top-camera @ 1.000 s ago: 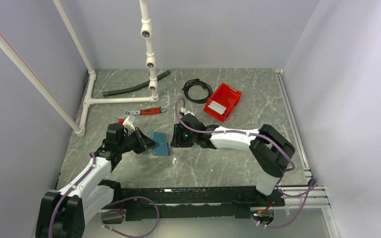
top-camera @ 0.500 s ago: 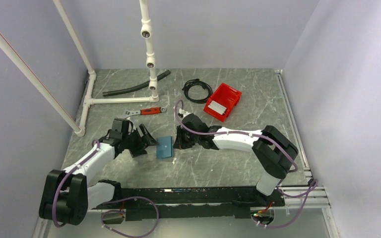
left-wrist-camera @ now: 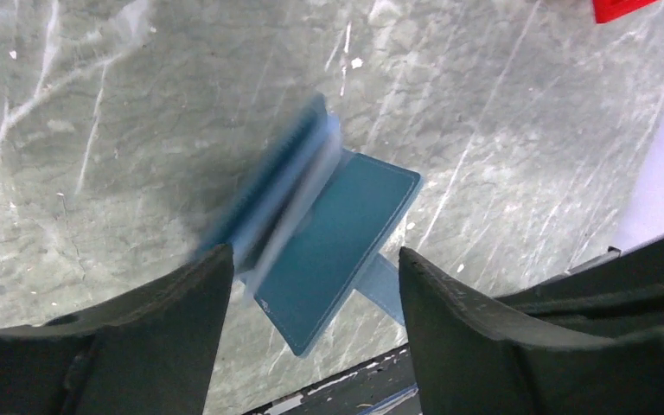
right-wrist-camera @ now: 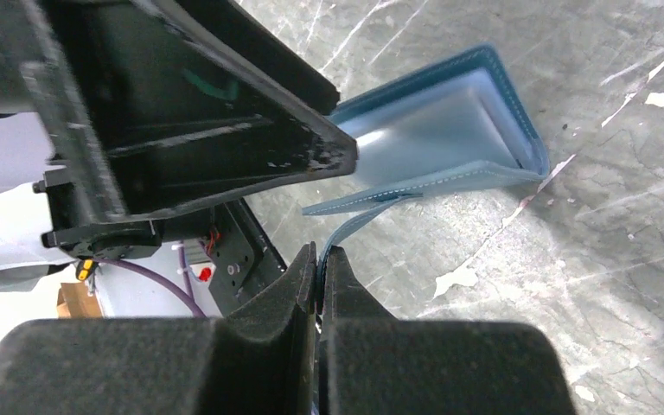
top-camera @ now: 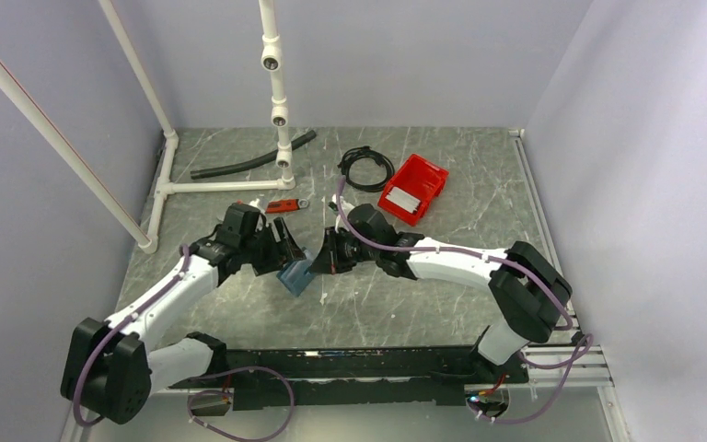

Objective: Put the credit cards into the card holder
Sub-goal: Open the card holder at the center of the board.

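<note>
The blue card holder (top-camera: 295,276) is tilted up off the table between my two grippers, fanned partly open with a pale inner pocket showing (right-wrist-camera: 432,130). My right gripper (right-wrist-camera: 320,251) is shut on a thin blue flap of the holder, at its right side (top-camera: 322,261). My left gripper (left-wrist-camera: 313,255) stands open just above the holder (left-wrist-camera: 337,233), one finger on either side and touching nothing; it sits at the holder's upper left (top-camera: 285,250). One light grey credit card (top-camera: 403,202) lies in the red bin.
The red bin (top-camera: 421,175) stands at the back right, with a coiled black cable (top-camera: 365,168) beside it. A red-handled tool (top-camera: 281,205) lies behind my left arm. A white pipe frame (top-camera: 221,187) and a black hose (top-camera: 253,157) occupy the back left.
My left gripper let go of the card holder and opened. My right gripper closed on the holder's flap. The holder went from lying flat to tilted up.
</note>
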{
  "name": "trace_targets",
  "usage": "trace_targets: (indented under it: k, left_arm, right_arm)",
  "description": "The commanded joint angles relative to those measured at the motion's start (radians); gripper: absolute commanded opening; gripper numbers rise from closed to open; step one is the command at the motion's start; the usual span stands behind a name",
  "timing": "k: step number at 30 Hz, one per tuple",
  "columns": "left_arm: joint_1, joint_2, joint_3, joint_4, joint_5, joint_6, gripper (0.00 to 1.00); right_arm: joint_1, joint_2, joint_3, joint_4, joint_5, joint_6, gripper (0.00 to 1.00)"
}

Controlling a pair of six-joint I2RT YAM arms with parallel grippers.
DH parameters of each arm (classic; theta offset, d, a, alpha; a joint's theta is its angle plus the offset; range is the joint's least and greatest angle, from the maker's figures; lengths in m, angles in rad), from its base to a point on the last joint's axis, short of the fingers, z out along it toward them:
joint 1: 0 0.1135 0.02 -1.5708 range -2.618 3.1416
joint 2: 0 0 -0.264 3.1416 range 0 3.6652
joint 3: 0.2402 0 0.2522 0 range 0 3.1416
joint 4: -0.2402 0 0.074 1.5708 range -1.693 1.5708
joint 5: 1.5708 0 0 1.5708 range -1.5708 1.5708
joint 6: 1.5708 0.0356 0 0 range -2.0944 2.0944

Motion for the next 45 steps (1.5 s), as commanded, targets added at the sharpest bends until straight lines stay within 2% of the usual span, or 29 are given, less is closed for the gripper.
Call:
trace_targets:
  k: [1, 3, 9, 14, 21, 25, 31, 35, 37, 38, 41, 42, 45]
  left_arm:
    - [-0.023, 0.058, 0.04, -0.049, -0.05, 0.023, 0.69]
    - [-0.025, 0.056, 0.044, -0.055, -0.063, 0.024, 0.63]
    - [-0.025, -0.005, 0.037, -0.065, -0.071, 0.051, 0.79]
    - [-0.025, 0.031, 0.03, -0.038, -0.028, 0.058, 0.72]
    - [-0.025, 0.131, 0.023, 0.027, 0.033, 0.061, 0.78]
    - [-0.027, 0.192, -0.003, 0.111, 0.091, 0.035, 0.69]
    - [-0.029, 0.207, -0.029, 0.152, 0.105, 0.023, 0.65]
    - [-0.031, 0.218, -0.03, 0.164, 0.124, 0.035, 0.71]
    - [-0.031, 0.225, -0.027, 0.156, 0.116, 0.035, 0.63]
    - [-0.031, 0.228, -0.027, 0.148, 0.108, 0.035, 0.47]
    - [-0.031, 0.247, -0.024, 0.089, 0.055, 0.029, 0.2]
    - [-0.031, 0.255, -0.029, 0.067, 0.027, 0.023, 0.14]
    - [-0.031, 0.279, -0.057, 0.071, 0.016, 0.011, 0.07]
  right_arm:
    - [-0.009, -0.012, 0.004, 0.06, -0.022, 0.014, 0.0]
    - [-0.014, -0.015, -0.007, 0.053, -0.015, 0.013, 0.0]
    - [-0.04, -0.062, -0.074, -0.028, 0.058, -0.013, 0.0]
    - [-0.099, -0.063, -0.134, -0.149, 0.138, -0.075, 0.0]
    - [-0.123, -0.06, -0.142, -0.224, 0.256, -0.165, 0.0]
    - [-0.134, 0.003, -0.082, -0.256, 0.304, -0.213, 0.0]
    - [-0.134, -0.001, -0.059, -0.279, 0.323, -0.255, 0.0]
    - [-0.134, -0.009, -0.07, -0.261, 0.28, -0.259, 0.0]
    - [-0.134, -0.022, -0.062, -0.283, 0.291, -0.261, 0.07]
    - [-0.134, -0.037, -0.054, -0.299, 0.304, -0.267, 0.11]
    - [-0.129, -0.097, -0.038, -0.334, 0.319, -0.291, 0.28]
    - [-0.128, -0.114, -0.039, -0.331, 0.306, -0.296, 0.33]
    - [-0.128, -0.124, -0.039, -0.307, 0.234, -0.3, 0.49]
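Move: The card holder, its strap end pinched in the right fingers, has its middle about 4 cm left, 1 cm back and 3 cm below that hand; the red box is some 22 cm ahead and 29 cm to the right of it. From the left hand, open above the holder, the holder's middle is about 3 cm back, 1 cm right and 5 cm down, the wrench handle roughly 15 cm ahead and 3 cm left. Right hand draws the card holder about 12 cm rightward and down, then opens; left sinks, pinching its cover. ##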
